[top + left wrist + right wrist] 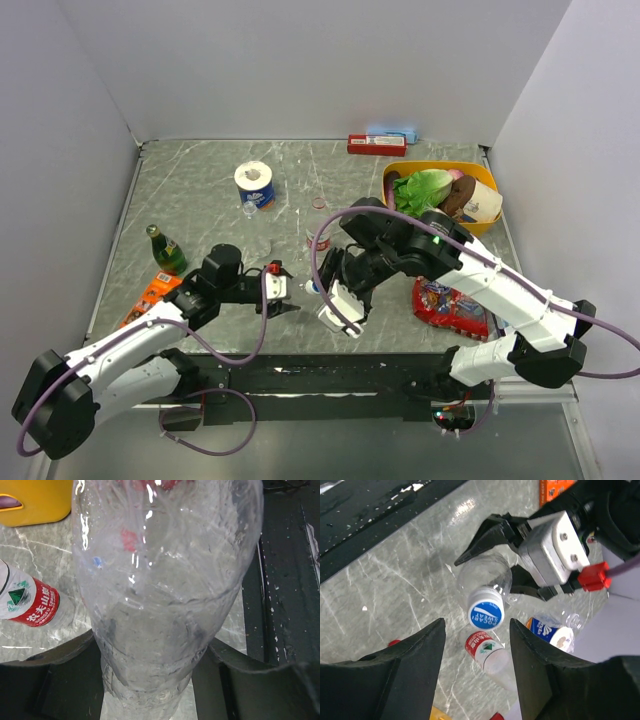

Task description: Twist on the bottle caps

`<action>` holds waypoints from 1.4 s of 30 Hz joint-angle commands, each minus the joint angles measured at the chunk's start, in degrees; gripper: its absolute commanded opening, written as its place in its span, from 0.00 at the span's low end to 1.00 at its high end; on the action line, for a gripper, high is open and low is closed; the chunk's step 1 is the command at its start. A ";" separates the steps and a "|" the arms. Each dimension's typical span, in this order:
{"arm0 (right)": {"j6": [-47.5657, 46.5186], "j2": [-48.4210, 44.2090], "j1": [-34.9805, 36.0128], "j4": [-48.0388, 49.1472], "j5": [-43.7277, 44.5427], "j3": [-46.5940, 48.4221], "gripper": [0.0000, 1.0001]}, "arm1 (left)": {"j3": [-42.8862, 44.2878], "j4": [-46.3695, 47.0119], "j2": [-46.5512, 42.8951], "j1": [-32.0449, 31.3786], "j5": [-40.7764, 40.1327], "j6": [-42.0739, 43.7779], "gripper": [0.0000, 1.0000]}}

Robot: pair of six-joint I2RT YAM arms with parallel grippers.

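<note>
My left gripper (285, 295) (145, 650) is shut on the body of a clear bottle (160, 595) (303, 288), which fills the left wrist view. A white cap with a blue centre (485, 612) sits on this bottle's neck. My right gripper (477, 622) (337, 302) hangs well above that cap, closing, its fingers (420, 655) not touching it. A bottle with a red label band (487, 652) (320, 240) (30, 602) stands uncapped just behind. A small red cap (318, 203) lies to the right on the table.
A tissue roll (255, 183) with a small clear bottle (248, 209) beside it stands at the back left. A green glass bottle (165, 250) and an orange packet (150, 295) are at the left. A yellow basket (485, 178) of food and a red snack bag (450, 305) are at the right.
</note>
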 commanded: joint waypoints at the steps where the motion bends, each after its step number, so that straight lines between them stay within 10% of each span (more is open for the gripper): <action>1: -1.79 0.68 0.93 -1.31 -1.66 0.46 0.60 | 3.08 0.52 0.69 -0.03 2.80 1.95 0.01; 19: 1.02 2.43 1.11 1.85 -0.70 -0.07 0.42 | 4.75 -0.88 2.10 -0.12 3.25 4.59 0.01; 30: 22.00 8.93 -0.03 4.15 3.00 4.49 0.03 | 1.85 14.05 0.52 -0.12 -4.21 -6.64 0.01; 42: 23.60 5.43 -0.21 2.38 -1.40 5.02 0.05 | 1.41 15.29 2.54 -0.47 -4.58 -11.14 0.01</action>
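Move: The left hand already holds the bottle; its blue cap is about 3 cm to the right of that hand and some 10 cm above it. From the right hand the same cap lies just off the open fingertips, roughly 3 cm left and 3 cm lower. The red-labelled bottle stands about 15 cm ahead of the right hand, 1 cm left. The loose blue cap is about 10 cm ahead of it and 7 cm right, down on the table. Right fingers close in on the capped mouth of the bottle, hang about a third open, then snap fully shut with nothing visible between them; the hand creeps, then pushes about 3 cm left and 3 cm down, turning some 15 degrees clockwise and tipping. The left hand keeps its grip and late on shifts about 4 cm forward and 3 cm up. ##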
